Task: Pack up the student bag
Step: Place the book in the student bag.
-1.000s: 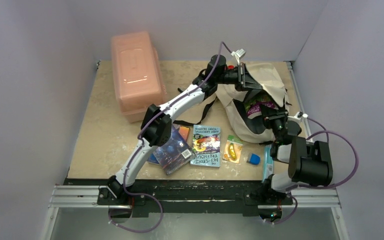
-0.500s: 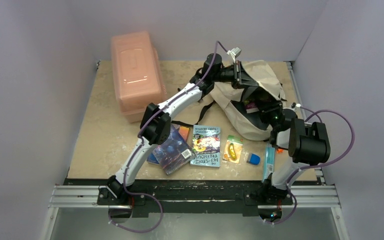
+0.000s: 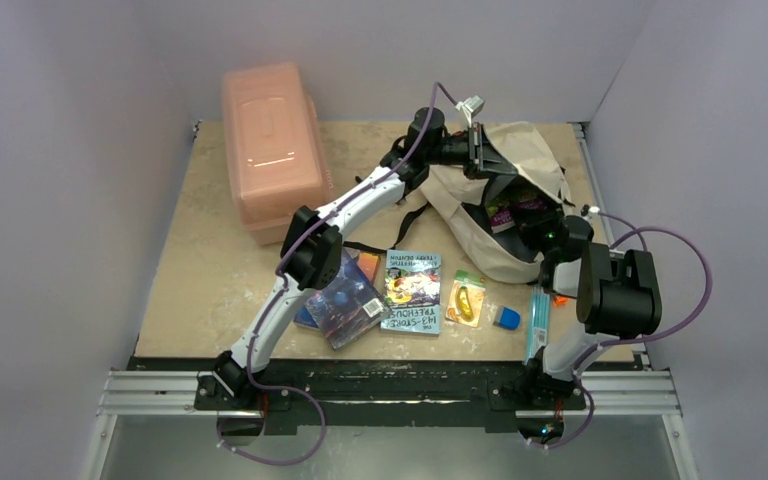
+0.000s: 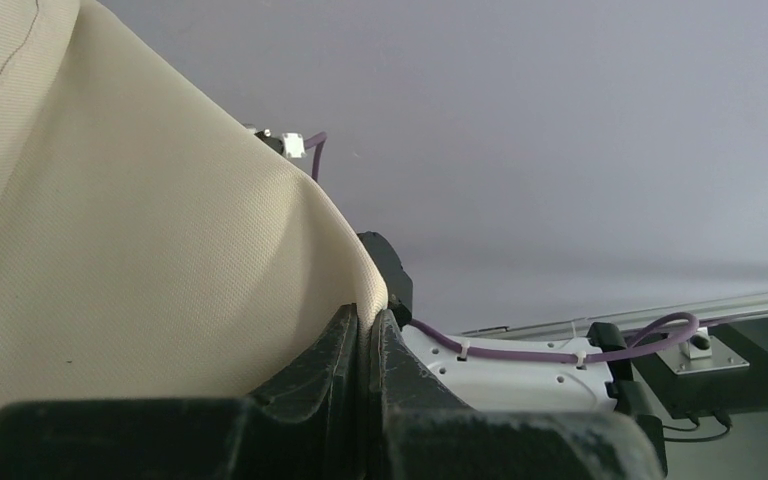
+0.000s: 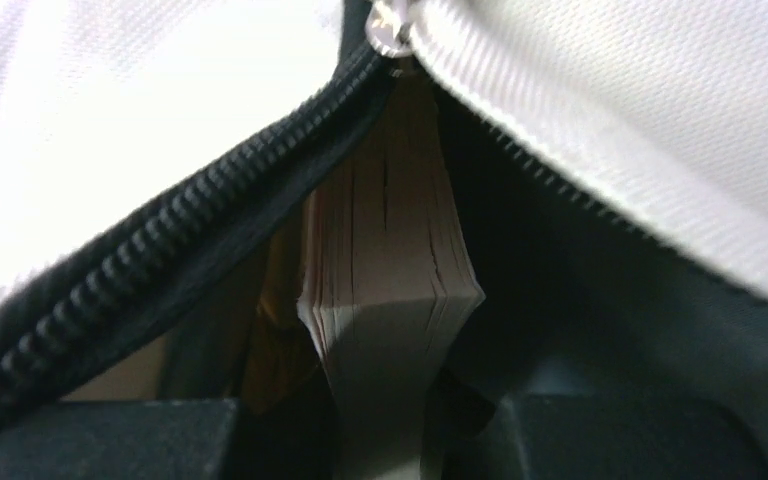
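The cream-beige student bag (image 3: pixel 528 150) lies at the back right of the table, its mouth open toward the arms. My left gripper (image 3: pixel 480 150) is shut on the bag's upper flap and holds it up; the left wrist view shows the cream fabric (image 4: pixel 140 250) pinched between the black fingers (image 4: pixel 345 350). My right gripper (image 3: pixel 543 228) is at the bag's mouth, shut on a book with a purple cover (image 3: pixel 508 212). In the right wrist view the book's page edge (image 5: pixel 390 290) stands between the jaws, inside the opening under the black zipper (image 5: pixel 190 240).
A rigid pink plastic box (image 3: pixel 270 150) stands at the back left. In front of the bag lie two books (image 3: pixel 413 290) (image 3: pixel 348 303), a yellow packet (image 3: pixel 465 300), a blue eraser (image 3: pixel 507 318) and a long teal item (image 3: pixel 537 322). Black straps (image 3: pixel 400 225) trail from the bag.
My right gripper has moved down and left from the bag's near rim into its mouth, taking the book in deeper. The left gripper has shifted slightly left with the flap.
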Robot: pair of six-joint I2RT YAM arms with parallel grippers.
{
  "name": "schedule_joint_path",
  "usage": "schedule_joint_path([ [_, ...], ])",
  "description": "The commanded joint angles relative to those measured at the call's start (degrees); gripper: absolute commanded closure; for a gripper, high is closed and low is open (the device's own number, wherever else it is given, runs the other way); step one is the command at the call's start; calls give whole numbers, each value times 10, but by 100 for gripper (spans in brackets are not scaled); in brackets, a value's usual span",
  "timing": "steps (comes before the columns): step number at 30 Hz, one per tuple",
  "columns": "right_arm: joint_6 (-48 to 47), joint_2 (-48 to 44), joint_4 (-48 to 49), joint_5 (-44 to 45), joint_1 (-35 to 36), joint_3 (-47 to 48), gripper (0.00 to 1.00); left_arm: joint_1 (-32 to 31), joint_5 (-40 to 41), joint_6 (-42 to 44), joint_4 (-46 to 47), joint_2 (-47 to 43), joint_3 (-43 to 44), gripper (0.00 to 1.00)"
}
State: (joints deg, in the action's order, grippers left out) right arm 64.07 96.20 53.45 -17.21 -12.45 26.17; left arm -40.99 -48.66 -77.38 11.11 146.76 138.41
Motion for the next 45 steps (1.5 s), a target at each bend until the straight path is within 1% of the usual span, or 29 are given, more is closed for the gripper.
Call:
schedule_joint_path([
  [1, 46, -21, 81, -19, 12, 12, 100, 3, -29, 16, 19, -1, 28, 100],
  [3, 70, -12, 106, -33, 21, 27, 100, 4, -35, 18, 17, 0, 30, 100],
  [7, 81, 10, 100, -40, 38, 59, 100, 6, -51, 19, 11, 9, 50, 100],
  [10, 106, 48, 148, -32, 43, 62, 100, 7, -60, 21, 11, 12, 54, 100],
  [11, 114, 64, 163, -29, 46, 67, 96, 7, -60, 22, 10, 12, 53, 100],
  [13, 120, 96, 184, -18, 53, 80, 86, 7, -59, 22, 9, 14, 54, 100],
  [15, 120, 123, 203, 2, 57, 90, 83, 7, -59, 18, 11, 16, 54, 100],
  [17, 116, 142, 210, 20, 60, 99, 83, 7, -61, 17, 12, 18, 54, 100],
  [20, 135, 168, 246, 41, 64, 104, 83, 8, -60, 18, 12, 18, 53, 100],
  [22, 135, 177, 248, 62, 70, 107, 82, 10, -58, 17, 12, 20, 54, 100],
  [24, 132, 181, 240, 87, 73, 107, 78, 11, -56, 13, 14, 23, 54, 100],
  [27, 128, 182, 232, 102, 73, 101, 67, 14, -56, 10, 17, 25, 53, 100],
  [28, 120, 170, 217, 101, 73, 95, 62, 15, -54, 12, 14, 26, 52, 100],
  [31, 82, 99, 107, 102, 73, 70, 45, 24, -48, 14, 10, 29, 49, 100],
  [34, 16, 12, -61, 93, 73, 68, 29, 32, -41, 12, 8, 35, 47, 100],
  [36, -28, -34, -135, 95, 73, 65, 20, 36, -39, 12, 9, 38, 48, 100],
  [38, -59, -75, -218, 88, 73, 69, 18, 36, -35, 9, 11, 41, 48, 100],
  [40, -91, -111, -286, 115, 73, 70, 13, 36, -34, 3, 17, 44, 49, 100],
  [43, -139, -149, -348, 135, 73, 76, 9, 36, -35, 4, 18, 43, 47, 100],
  [45, -167, -161, -396, 146, 73, 93, 9, 36, -33, 3, 18, 43, 45, 100],
])
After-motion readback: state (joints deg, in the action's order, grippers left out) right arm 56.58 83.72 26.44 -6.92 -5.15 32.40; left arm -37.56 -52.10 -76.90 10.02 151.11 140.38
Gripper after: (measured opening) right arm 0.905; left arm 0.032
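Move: The right gripper already holds the book by its page edge inside the student bag. The bag's open pocket, where the book goes, centres about 4 cm ahead, 8 cm left and a few cm below that hand. On the table, the orange plugs lie some 19 cm back and 4 cm right, the pencil pack about 24 cm straight back. From the left gripper, pinching the raised bag edge, the pocket is about 3 cm ahead, 10 cm right and 22 cm below. Push the held book deeper into the bag with the right gripper: lift slightly while carrying it about 4 cm left, then forward, nearly 6 cm in all, sinking as you go. Open the fingers wide, let go and draw back some 6 cm, rising on the way. Keep the left pinch on the bag edge, easing it about 4 cm down, then forward as well. ##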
